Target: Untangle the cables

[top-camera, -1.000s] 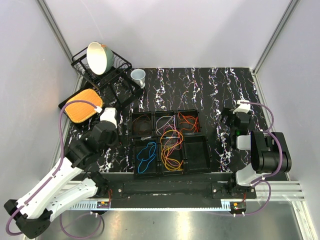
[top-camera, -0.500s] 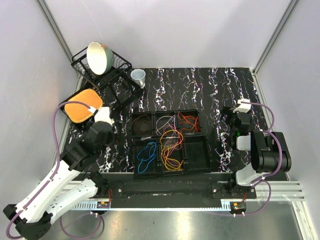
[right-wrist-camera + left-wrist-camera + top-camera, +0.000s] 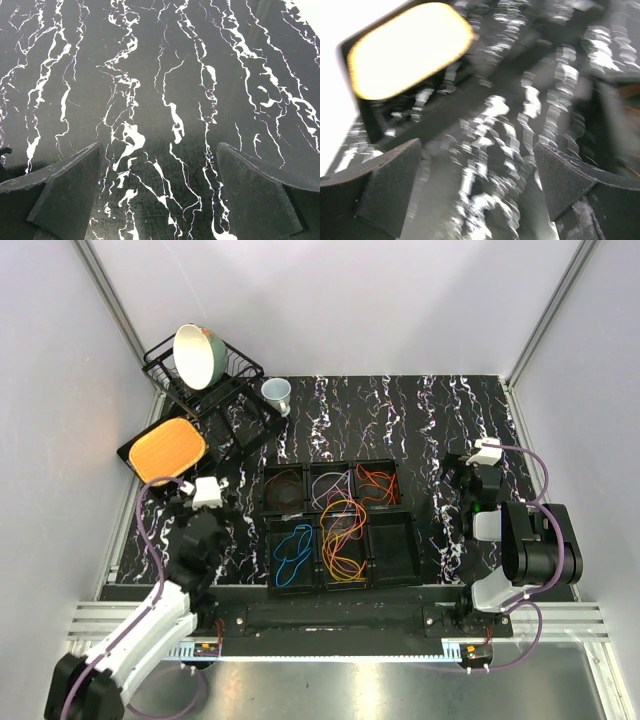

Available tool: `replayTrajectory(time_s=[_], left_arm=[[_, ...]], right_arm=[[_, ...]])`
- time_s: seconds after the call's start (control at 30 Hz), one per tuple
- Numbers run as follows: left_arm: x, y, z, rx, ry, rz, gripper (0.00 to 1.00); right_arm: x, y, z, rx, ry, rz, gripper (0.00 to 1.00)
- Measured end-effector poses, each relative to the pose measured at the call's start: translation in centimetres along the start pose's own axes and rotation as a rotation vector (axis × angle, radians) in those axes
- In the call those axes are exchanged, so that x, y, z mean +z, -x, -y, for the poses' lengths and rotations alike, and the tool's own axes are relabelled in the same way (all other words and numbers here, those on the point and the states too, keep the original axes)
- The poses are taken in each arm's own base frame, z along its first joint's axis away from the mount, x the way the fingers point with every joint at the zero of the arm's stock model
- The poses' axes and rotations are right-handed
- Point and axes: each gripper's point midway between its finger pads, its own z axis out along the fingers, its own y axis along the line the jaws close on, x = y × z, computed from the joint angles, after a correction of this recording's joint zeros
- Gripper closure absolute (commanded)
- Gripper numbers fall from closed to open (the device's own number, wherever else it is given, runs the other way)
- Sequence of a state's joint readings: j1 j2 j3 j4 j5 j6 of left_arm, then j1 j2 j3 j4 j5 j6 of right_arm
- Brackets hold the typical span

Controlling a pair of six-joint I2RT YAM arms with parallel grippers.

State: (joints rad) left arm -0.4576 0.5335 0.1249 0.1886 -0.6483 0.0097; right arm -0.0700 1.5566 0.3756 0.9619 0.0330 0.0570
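Note:
The cables lie in loose loops in a black six-compartment tray (image 3: pixel 268 525) at the table's middle. Brown ones (image 3: pixel 284 487) fill the far left cell, white and purple ones (image 3: pixel 329 486) the far middle, orange and red ones (image 3: pixel 376 483) the far right. A blue cable (image 3: pixel 293 549) lies in the near left cell. A yellow and orange bundle (image 3: pixel 343 538) spills over the middle divider. My left gripper (image 3: pixel 198 488) (image 3: pixel 477 185) is open over bare table, left of the tray. My right gripper (image 3: pixel 463 468) (image 3: pixel 160 192) is open over bare table, right of the tray.
A dish rack (image 3: pixel 233 380) holding a bowl (image 3: pixel 197 354) stands at the far left, with a small cup (image 3: pixel 277 393) beside it. An orange board (image 3: pixel 168 448) (image 3: pixel 410 47) on a black tray lies just beyond my left gripper. The tray's near right cell (image 3: pixel 393 550) holds nothing.
My left arm has drawn back toward its base, and its gripper has come down and moved left. The right arm has not moved.

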Motion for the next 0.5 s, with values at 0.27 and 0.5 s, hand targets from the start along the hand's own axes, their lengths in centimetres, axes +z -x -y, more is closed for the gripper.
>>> replayTrajectory(time_s=[0.27, 0.5], left_arm=[[4.4, -0.5, -2.8, -0.023, 0.085, -0.002, 0.01], [6.6, -2.2, -0.6, -0.016, -0.014, -0.034, 0.01]], right_arm=[[0.0, 0.1, 0.0, 0.000, 0.001, 0.005, 0.00], [0.0, 0.2, 0.0, 0.000, 0.001, 0.006, 0.00]])
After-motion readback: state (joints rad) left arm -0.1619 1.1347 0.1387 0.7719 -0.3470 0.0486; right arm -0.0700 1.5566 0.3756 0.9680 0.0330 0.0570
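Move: The orange cable in the black organizer's near middle cell lies about 34 cm to the right of the left hand, 8 cm back and 11 cm lower; from the right hand it is roughly 33 cm left and 21 cm back. The blue cable lies some 21 cm right of the left hand and 12 cm back. Nearer the left hand's way, the orange board is about 14 cm ahead and 10 cm left of it. The cables in the organizer are left alone as the empty left hand travels forward about 6 cm over bare table towards the orange board in the rack. It first swings some 3 cm left at nearly level height, then sinks about 3 cm while easing slightly back right, fingers staying wide open and pointing forward. ##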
